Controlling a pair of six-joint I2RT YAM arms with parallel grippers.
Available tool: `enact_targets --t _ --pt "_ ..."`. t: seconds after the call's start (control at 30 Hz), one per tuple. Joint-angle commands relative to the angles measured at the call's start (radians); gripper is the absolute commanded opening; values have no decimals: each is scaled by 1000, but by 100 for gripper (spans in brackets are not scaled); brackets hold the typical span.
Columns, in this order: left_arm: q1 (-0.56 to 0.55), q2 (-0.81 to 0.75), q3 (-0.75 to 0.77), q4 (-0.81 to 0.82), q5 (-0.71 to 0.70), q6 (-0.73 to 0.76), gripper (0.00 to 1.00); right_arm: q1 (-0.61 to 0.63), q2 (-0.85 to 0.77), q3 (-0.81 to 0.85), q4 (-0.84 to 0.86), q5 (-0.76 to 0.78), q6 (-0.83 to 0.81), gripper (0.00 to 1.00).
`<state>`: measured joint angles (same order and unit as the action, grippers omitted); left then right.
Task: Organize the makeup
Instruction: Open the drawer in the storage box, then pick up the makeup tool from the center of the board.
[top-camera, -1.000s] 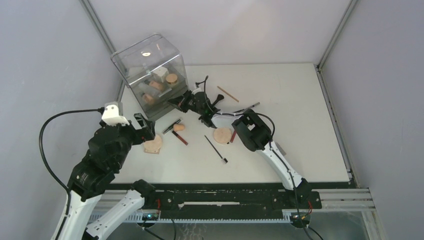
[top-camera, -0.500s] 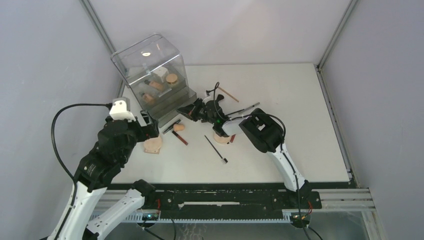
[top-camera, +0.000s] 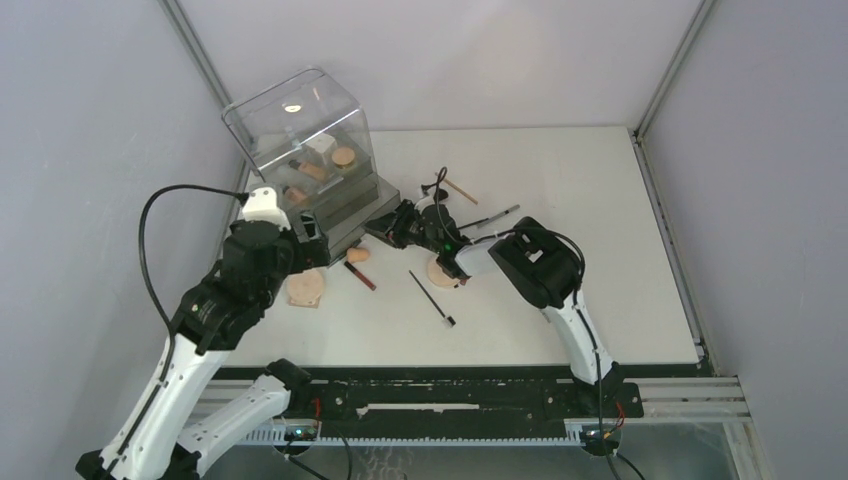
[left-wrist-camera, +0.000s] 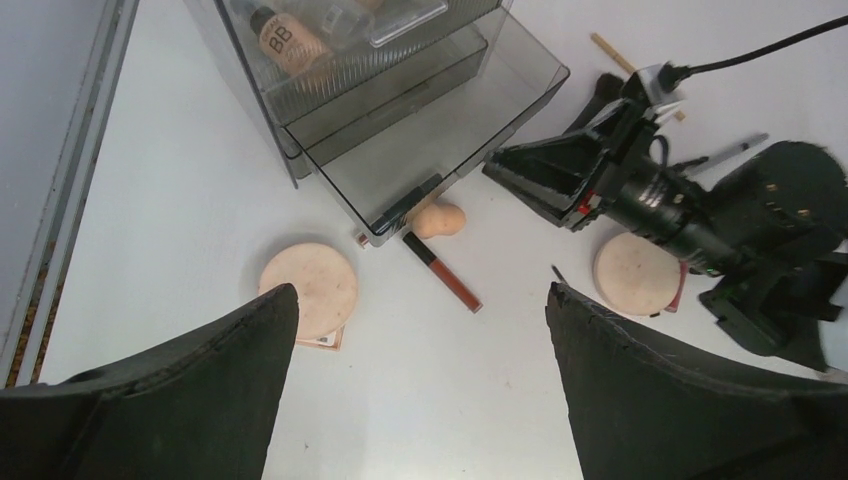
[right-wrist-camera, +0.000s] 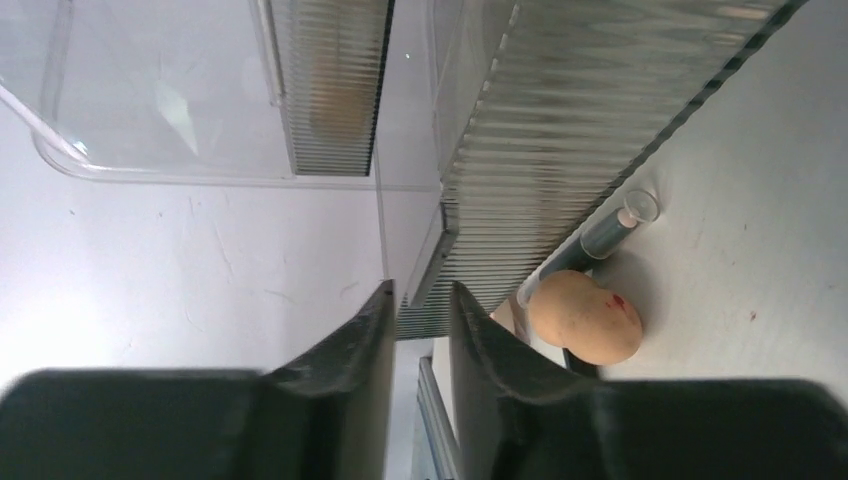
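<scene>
The makeup lies loose on the white table: a round tan compact (top-camera: 307, 288) (left-wrist-camera: 310, 288), a second compact (top-camera: 445, 270) (left-wrist-camera: 638, 272), a peach sponge (top-camera: 357, 255) (right-wrist-camera: 585, 315), a red lip tube (top-camera: 361, 275) (left-wrist-camera: 445, 275) and a thin black brush (top-camera: 432, 298). My left gripper (top-camera: 312, 245) (left-wrist-camera: 420, 295) hangs open above the table, by the drawer's left front corner. My right gripper (top-camera: 388, 222) (right-wrist-camera: 420, 295) is at the front lip of the pulled-out bottom drawer (left-wrist-camera: 440, 120). Its jaws stand a narrow gap apart around that lip.
The clear box with drawers (top-camera: 300, 130) stands at the back left and holds a BB bottle (left-wrist-camera: 285, 40) and other cosmetics. A wooden stick (top-camera: 458, 187) and another brush (top-camera: 495, 215) lie behind the right arm. A capped tube (right-wrist-camera: 610, 230) lies under the drawer's edge.
The bottom drawer has come further out with my right gripper, whose jaws have parted slightly. My left arm has come down and moved toward the box.
</scene>
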<state>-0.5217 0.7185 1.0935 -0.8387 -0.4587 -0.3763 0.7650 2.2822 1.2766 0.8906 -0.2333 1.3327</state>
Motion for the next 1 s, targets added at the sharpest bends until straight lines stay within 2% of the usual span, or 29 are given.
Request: enact_targets --t 0.0,0.07,0.17,0.27,0.4,0.53,0.67,0.8,0.97 --pt "6 38 25 37 14 9 97 -19 -137 -32 4 -15 -77 40" --pt "9 40 31 42 6 19 98 -25 -185 -69 -28 -17 -112 45" --pt "15 46 42 43 -8 41 98 -39 -271 -122 -108 -35 -173 47" --pt "17 53 51 36 -34 55 98 -56 -389 -182 -267 -35 -292 48" --pt "25 56 39 15 -66 48 99 -76 -614 -330 -526 60 -477 54" --pt "45 38 -16 -28 -76 -22 99 -102 -810 -479 -729 185 -597 63" --pt "59 -45 -133 -52 -47 -206 97 -125 -962 -596 -842 231 -664 66" --pt "60 -74 -265 -49 -20 -352 96 -132 -1004 -619 -871 226 -688 67" --pt "44 -57 -326 -47 63 -348 92 -164 -952 -596 -856 126 -678 70"
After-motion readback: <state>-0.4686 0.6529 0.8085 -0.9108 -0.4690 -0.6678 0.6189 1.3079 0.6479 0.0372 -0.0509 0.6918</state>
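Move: Just off the open drawer's handle, the right hand has the right-hand round puff about 18 cm to its right, 7 cm back and 8 cm below; the red gloss lies 6 cm to the right of that puff and 2 cm farther out, the small sponge 4 cm left and 4 cm back of the hand. From the left hand, the left-hand round puff is some 10 cm left, 4 cm ahead and 28 cm down, the dark-red lipstick 7 cm ahead and 3 cm right. Coming away from the drawer's handle, the right hand sweeps about 24 cm right and 10 cm back towards the right-hand puff, arching up some 6 cm and sinking again; its fingers spread wide and swing to point steeply down. The open left hand lingers, then drops about 11 cm towards the left-hand puff, easing slightly back and left, tipping down and turning a little counter-clockwise. ##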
